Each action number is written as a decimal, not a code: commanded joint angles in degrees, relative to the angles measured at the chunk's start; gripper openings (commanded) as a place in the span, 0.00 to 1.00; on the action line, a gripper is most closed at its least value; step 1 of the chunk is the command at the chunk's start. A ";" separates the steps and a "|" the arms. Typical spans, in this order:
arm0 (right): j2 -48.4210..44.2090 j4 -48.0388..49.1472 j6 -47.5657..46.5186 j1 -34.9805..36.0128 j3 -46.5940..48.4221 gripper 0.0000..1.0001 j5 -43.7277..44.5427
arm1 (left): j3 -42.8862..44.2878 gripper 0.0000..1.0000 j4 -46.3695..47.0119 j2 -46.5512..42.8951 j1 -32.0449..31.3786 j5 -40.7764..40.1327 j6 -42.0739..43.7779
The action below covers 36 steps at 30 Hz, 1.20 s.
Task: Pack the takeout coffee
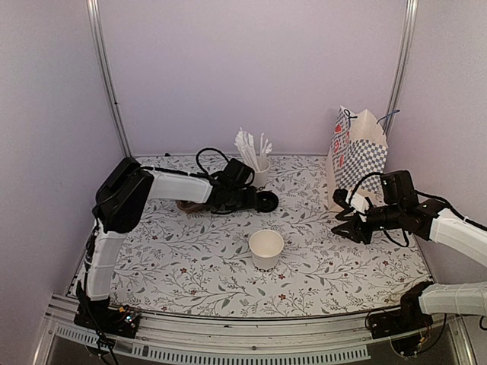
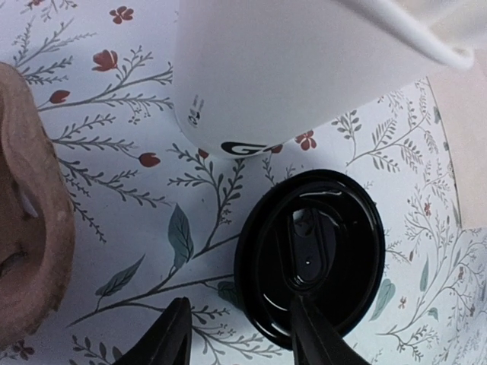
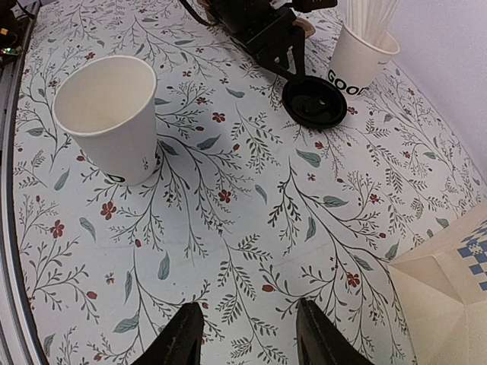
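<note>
The takeout coffee cup (image 1: 266, 249) stands upright and uncovered at the table's middle, white with dark lettering low on its side (image 3: 106, 122). Its round black lid (image 1: 266, 201) lies flat on the table beside the straw cup (image 2: 335, 228) (image 3: 314, 103). My left gripper (image 1: 255, 199) is open just above the lid's near rim (image 2: 237, 304). One finger is over the lid's inside, the other over the bare table. My right gripper (image 1: 346, 224) is open over the table at the right, with nothing between its fingers (image 3: 247, 304).
A white cup of straws (image 1: 259, 175) stands just behind the lid (image 2: 289, 68). A brown pulp carrier (image 2: 30, 228) sits left of the left gripper. A chequered paper bag (image 1: 356, 156) stands at the back right (image 3: 449, 281).
</note>
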 commanded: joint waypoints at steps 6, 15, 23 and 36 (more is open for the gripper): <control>0.01 -0.06 -0.54 -0.28 0.08 0.45 -0.40 | 2.46 0.43 -1.46 2.27 0.46 -3.87 -2.49; 0.60 0.05 -0.62 -0.28 0.08 0.45 0.03 | 1.80 0.33 0.54 3.50 0.46 -2.96 -3.25; 1.03 0.03 -0.70 -0.27 0.08 0.45 0.31 | 3.12 0.32 1.77 5.31 0.40 -2.69 -3.90; 1.75 0.11 -0.70 -0.28 0.03 0.45 0.97 | -4.90 0.17 8.86 0.38 -0.16 -2.05 -4.07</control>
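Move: Just to the right of the left fingers, about 5 cm over and 2 cm below, lies the black lid, practically level with them in reach. The straw cup stands some 8 cm ahead and 2 cm to the right, the cup carrier about 17 cm to the left and 3 cm farther out, and the empty cup roughly 21 cm back and 3 cm right. For the right hand, the lid lies about 21 cm ahead, 16 cm left and 14 cm below. Sinking about 2 cm and edging just over 1 cm forward, the left hand brings its half-open fingers down over the near-left rim of the black lid, then closes them to pinch the rim, one finger outside and one inside. The wrist swings only a few degrees counter-clockwise, the fingers still slanting forward, right and down. ##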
